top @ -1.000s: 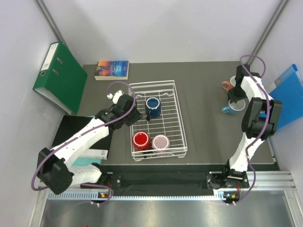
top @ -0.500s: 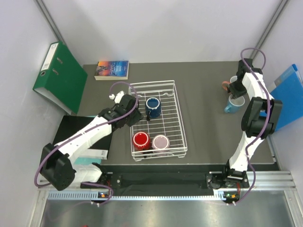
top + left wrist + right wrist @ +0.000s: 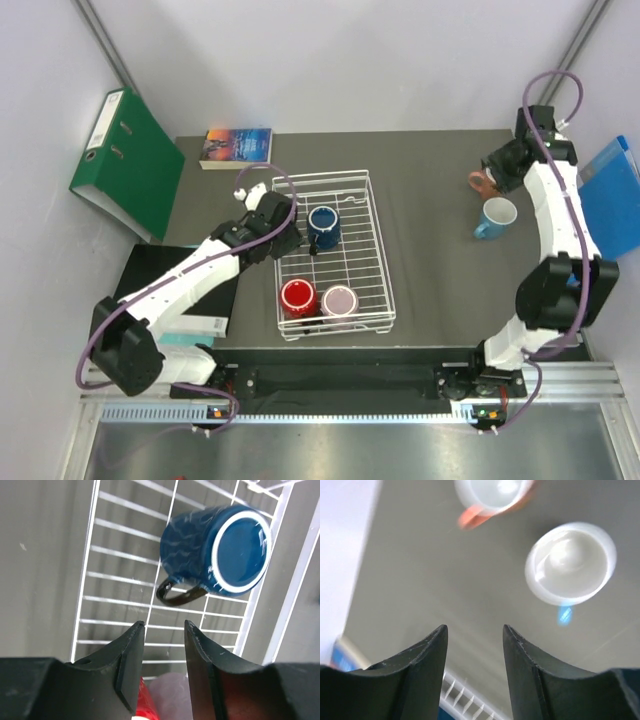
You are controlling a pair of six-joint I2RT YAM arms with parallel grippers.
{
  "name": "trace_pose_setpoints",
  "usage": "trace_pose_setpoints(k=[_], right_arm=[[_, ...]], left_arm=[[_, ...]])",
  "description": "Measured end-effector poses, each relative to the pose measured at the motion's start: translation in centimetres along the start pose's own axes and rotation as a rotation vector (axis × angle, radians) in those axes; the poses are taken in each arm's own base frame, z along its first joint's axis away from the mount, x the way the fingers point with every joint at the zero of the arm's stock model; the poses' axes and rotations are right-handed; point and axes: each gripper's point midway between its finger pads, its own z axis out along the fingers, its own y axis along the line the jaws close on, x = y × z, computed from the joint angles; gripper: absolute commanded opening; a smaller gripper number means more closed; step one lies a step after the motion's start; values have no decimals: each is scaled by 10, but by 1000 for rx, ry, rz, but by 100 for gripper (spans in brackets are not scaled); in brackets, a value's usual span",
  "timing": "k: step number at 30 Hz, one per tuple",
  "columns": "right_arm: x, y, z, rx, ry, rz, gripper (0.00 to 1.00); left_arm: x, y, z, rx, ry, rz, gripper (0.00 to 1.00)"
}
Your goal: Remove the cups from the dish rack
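The white wire dish rack (image 3: 377,240) stands mid-table and holds the dark blue mug (image 3: 324,226) standing on end, the red mug (image 3: 298,297) and the pale mauve mug (image 3: 340,300). My left gripper (image 3: 291,242) is open and empty at the rack's left side. In the left wrist view it (image 3: 162,625) sits just short of the blue mug's (image 3: 225,555) handle, over the rack (image 3: 125,577). The teal mug (image 3: 495,217) and the salmon mug (image 3: 481,183) stand on the table at the right. My right gripper (image 3: 497,165) is open and empty above them (image 3: 474,627); its view shows the teal mug (image 3: 570,562) and the salmon mug (image 3: 492,492).
A green binder (image 3: 125,160) leans at the far left, with a book (image 3: 237,147) behind the rack. A blue folder (image 3: 610,195) stands at the right edge. A black pad (image 3: 160,280) lies under the left arm.
My right gripper has lifted up and back from the teal mug, which now stands on the table. My left gripper has edged closer to the blue mug.
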Motion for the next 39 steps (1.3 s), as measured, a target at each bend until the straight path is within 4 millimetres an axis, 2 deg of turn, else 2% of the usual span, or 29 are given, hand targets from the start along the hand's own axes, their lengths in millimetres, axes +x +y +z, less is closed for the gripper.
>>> trace_pose_setpoints(k=[2, 5, 6, 8, 10, 11, 12, 15, 18, 20, 24, 30, 39], right_arm=[[12, 19, -34, -95, -19, -53, 51], [51, 53, -86, -284, -15, -198, 66], [65, 60, -100, -338, -13, -253, 76], [94, 65, -123, -433, -3, -363, 85], [125, 55, -141, -513, 3, -491, 92], [133, 46, -145, -523, 8, -526, 94], [141, 34, -147, -539, 7, -567, 98], [149, -1, -151, -555, -9, -639, 100], [148, -19, -163, -596, -39, -675, 100], [147, -23, -176, -649, -57, -694, 100], [151, -26, -190, -720, -62, -724, 100], [171, -44, -181, -731, 2, -777, 99], [180, -47, -179, -740, 39, -801, 98]], left_arm=[[-7, -3, 0, -3, -22, 35, 46], [-20, -10, 1, -13, -53, 107, 53], [-24, -13, 2, -15, -60, 133, 55], [-30, -20, 5, -18, -70, 186, 59], [-36, -29, 11, -17, -75, 250, 66], [-39, -32, 13, -19, -78, 279, 72], [-41, -33, 15, -22, -81, 304, 98], [-43, -32, 20, -30, -82, 397, 99], [-45, -31, 21, -33, -79, 478, 99], [-46, -32, 24, -33, -76, 524, 99], [-38, -40, 34, 10, -32, 605, 99], [-21, -47, 49, 64, 48, 673, 99], [-25, -74, 69, 110, 56, 720, 99]])
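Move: The upturned dark-blue cup in the rack lies about 7 cm ahead of the left hand, 6 cm to its right and 7 cm below. The red cup is some 10 cm back, level sideways, and the pink cup 11 cm back and 10 cm right, both 8 cm lower. From the right hand the dark-blue cup is roughly 40 cm left, 9 cm back and 12 cm below; the light-blue cup is 5 cm back, 1 cm right and 15 cm down. Left opens, reaching 10 cm forward-right over the dark-blue cup; right opens, swinging 25 cm back-left towards the rack. ##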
